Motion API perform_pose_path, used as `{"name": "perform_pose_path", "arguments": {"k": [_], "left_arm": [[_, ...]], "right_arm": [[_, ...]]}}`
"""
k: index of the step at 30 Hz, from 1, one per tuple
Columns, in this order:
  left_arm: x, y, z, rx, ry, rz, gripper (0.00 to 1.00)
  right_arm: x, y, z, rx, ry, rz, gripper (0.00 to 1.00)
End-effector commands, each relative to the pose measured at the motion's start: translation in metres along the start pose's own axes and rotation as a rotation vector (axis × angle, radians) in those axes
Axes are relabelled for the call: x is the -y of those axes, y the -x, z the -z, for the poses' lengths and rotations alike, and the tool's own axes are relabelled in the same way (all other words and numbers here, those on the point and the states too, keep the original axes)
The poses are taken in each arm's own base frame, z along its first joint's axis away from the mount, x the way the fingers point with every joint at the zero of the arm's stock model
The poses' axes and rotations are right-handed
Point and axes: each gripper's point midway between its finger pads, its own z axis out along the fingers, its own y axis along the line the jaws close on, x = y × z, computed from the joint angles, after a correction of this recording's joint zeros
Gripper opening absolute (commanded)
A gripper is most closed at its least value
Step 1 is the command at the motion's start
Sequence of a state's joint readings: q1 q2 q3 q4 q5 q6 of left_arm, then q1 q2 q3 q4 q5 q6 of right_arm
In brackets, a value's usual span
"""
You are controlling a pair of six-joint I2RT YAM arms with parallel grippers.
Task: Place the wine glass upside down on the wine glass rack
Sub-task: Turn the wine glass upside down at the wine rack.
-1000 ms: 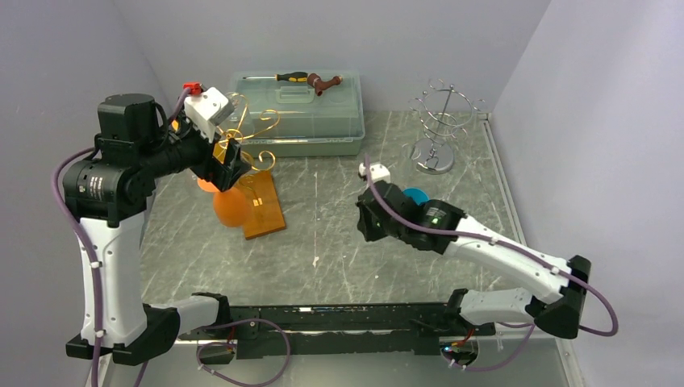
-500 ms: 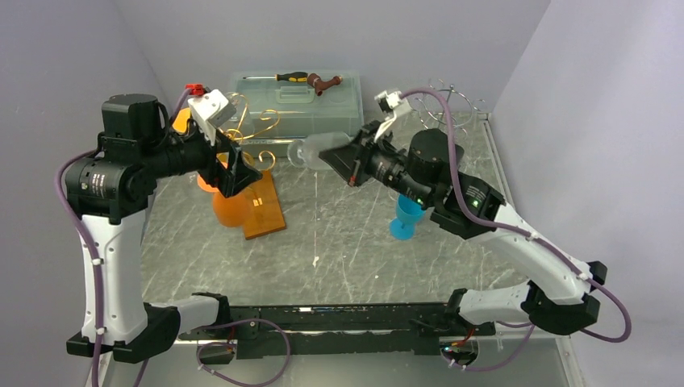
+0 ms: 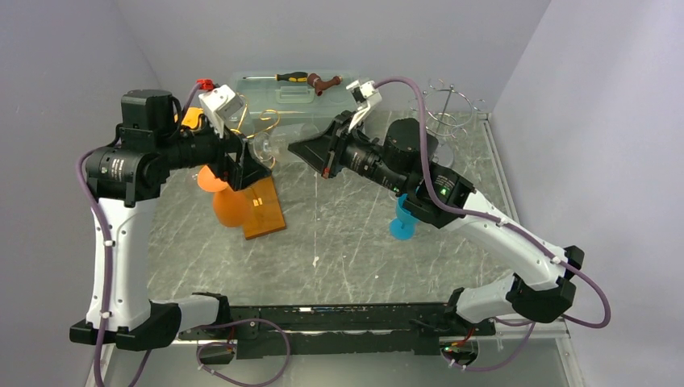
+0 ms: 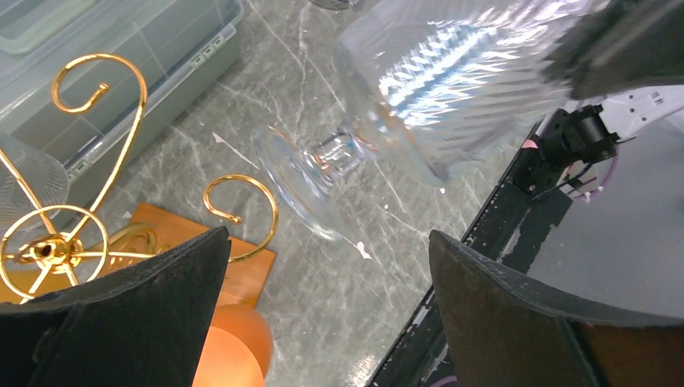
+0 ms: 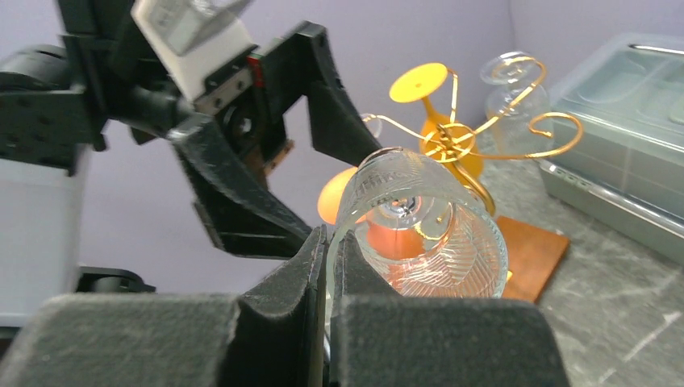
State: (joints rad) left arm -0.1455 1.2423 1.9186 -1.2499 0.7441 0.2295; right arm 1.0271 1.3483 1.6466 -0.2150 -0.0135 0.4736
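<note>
A clear ribbed wine glass (image 5: pixel 427 242) lies on its side in the air, foot towards the left arm. My right gripper (image 5: pixel 329 262) is shut on its rim. In the top view the right gripper (image 3: pixel 300 150) holds the glass (image 3: pixel 270 145) just right of the gold wire rack (image 3: pixel 258 125) on its wooden base (image 3: pixel 264 211). My left gripper (image 3: pixel 246 164) is open and empty, right beside the glass's foot. In the left wrist view the glass (image 4: pixel 435 89) hangs above my spread fingers (image 4: pixel 121 310), with the rack's gold hooks (image 4: pixel 242 214) to the left.
An orange glass (image 3: pixel 230 205) and another clear glass (image 5: pixel 516 85) hang upside down on the gold rack. A blue glass (image 3: pixel 402 219) stands on the table under the right arm. A silver rack (image 3: pixel 452 101) and a clear lidded box (image 3: pixel 314 121) with a screwdriver stand at the back.
My right arm has carried the clear glass left, up to the gold rack and the left gripper. The left arm has shifted slightly right and stays open.
</note>
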Motion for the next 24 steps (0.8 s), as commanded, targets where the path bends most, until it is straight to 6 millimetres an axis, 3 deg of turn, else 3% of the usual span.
{"name": "perform_pose_path", "arguments": {"k": [1, 5, 13, 17, 20, 21, 24], "left_arm": [[-0.006, 0.019, 0.001, 0.090, 0.044, -0.044, 0.97], [-0.003, 0.033, 0.004, 0.154, 0.045, -0.084, 0.84], [0.001, 0.039, 0.002, 0.144, -0.002, -0.099, 0.19], [0.002, 0.042, 0.009, 0.142, 0.011, -0.162, 0.00], [-0.003, 0.048, 0.015, 0.151, 0.055, -0.262, 0.00], [-0.008, 0.051, 0.018, 0.153, 0.086, -0.300, 0.00], [-0.017, 0.059, 0.025, 0.164, 0.146, -0.437, 0.00]], "right_arm": [[-0.047, 0.062, 0.020, 0.222, 0.198, -0.039, 0.00], [-0.051, 0.052, 0.021, 0.214, 0.246, -0.086, 0.00], [-0.055, 0.036, 0.023, 0.220, 0.316, -0.137, 0.00], [-0.053, 0.033, 0.027, 0.226, 0.324, -0.141, 0.01], [-0.048, 0.020, 0.025, 0.154, 0.298, -0.138, 0.21], [-0.046, 0.013, 0.025, 0.127, 0.289, -0.135, 0.33], [-0.031, -0.007, 0.028, 0.037, 0.224, -0.146, 0.57]]}}
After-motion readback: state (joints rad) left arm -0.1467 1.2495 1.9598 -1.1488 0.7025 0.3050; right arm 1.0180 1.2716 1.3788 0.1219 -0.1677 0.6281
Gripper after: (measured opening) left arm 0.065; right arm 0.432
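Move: The wine glass in my right hand lies nearly sideways, its foot pointing at my open left hand. That foot is about 2 cm ahead of my left fingertips, 1 cm to their right and 3 cm higher; from my right hand it is some 8 cm left, 4 cm ahead and 3 cm lower. From my left hand, the gold rack's hub is roughly 7 cm ahead, 4 cm left and 6 cm down; the hanging orange glass is 8 cm left, 1 cm back, 15 cm down. I take the glass over by its foot: my left hand goes forward and then up, about 2 to 3 cm each way, and closes from wide open to pinch the foot's edge. Meanwhile my right hand eases back about 2.5 cm and turns some 10 degrees counter-clockwise, still gripping the rim until the left fingers have shut, then opens to about half and lets go. ##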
